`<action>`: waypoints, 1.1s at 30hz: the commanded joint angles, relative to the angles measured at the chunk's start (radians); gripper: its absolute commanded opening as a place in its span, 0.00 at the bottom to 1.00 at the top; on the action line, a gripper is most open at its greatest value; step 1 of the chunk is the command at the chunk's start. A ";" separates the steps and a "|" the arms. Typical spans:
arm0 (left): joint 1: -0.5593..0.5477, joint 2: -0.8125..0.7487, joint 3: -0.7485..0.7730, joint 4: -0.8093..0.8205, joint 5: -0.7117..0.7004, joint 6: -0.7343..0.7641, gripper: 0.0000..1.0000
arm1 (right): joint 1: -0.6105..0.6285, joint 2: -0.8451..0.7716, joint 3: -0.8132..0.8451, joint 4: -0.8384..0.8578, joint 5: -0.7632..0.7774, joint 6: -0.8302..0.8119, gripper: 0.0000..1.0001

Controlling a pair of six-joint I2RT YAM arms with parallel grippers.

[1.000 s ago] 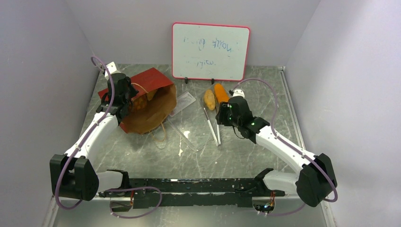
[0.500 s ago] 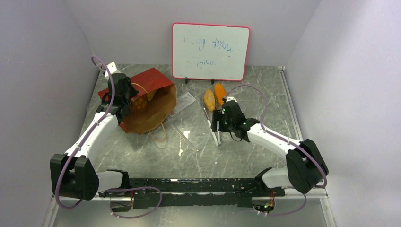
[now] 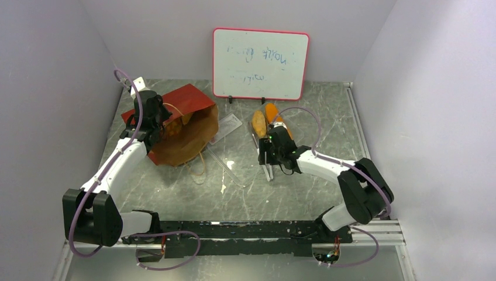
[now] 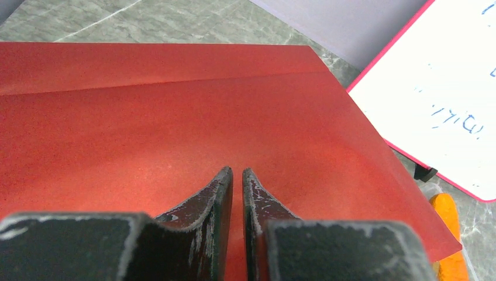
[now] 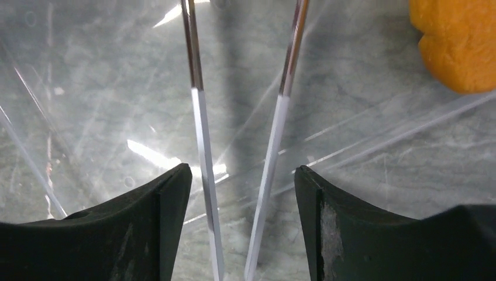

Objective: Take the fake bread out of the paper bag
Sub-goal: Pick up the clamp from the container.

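Observation:
The red paper bag (image 3: 188, 100) lies on its side at the back left, its brown mouth facing the middle. Yellow-brown bread (image 3: 185, 119) shows inside it. My left gripper (image 3: 155, 124) is at the bag's left rim, shut, with red paper (image 4: 175, 129) in the thin slit between its fingers (image 4: 221, 193). A tan roll (image 3: 258, 122) and the orange baguette (image 3: 271, 112) lie on the table at the back middle. My right gripper (image 3: 265, 158) stands open and empty just in front of them, low over two thin silver-and-white rods (image 5: 202, 117). Orange bread (image 5: 456, 41) shows at the upper right.
A whiteboard (image 3: 260, 63) leans on the back wall. Clear plastic tray parts (image 3: 225, 127) lie between the bag and the bread, and more clear plastic (image 3: 229, 168) lies nearer me. The bag's loop handle (image 3: 200, 165) trails on the table. Walls close in on both sides.
My right gripper opened wider and drew back from the bread, towards me and to the left, over the rods. The left arm and the bag have not moved.

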 commanded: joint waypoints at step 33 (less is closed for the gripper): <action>-0.008 -0.040 0.006 0.009 -0.020 0.035 0.07 | 0.038 -0.124 0.024 -0.122 0.013 0.076 0.46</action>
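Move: The clamp's white handles lie almost under the right hand's open fingers, about 1 cm ahead, 1 cm to its left and 2 cm below, over the clear container, whose middle is some 3 cm ahead, 3 cm left and 4 cm down. The tan bread sits about 10 cm ahead and 2 cm left, the orange bread 11 cm ahead and 5 cm right, both slightly below. From the left hand the clamp is roughly 37 cm right, 11 cm back and 20 cm lower. The clamp's two white handles are taken between the right fingers, which ease about 1 cm forward and left and sink under 2 cm while closing until they pinch both handles from outside. Keeping that grip, the hand rises some 3 cm and draws back 2–3 cm towards the base, away from the breads, with hardly any turn of the wrist. ##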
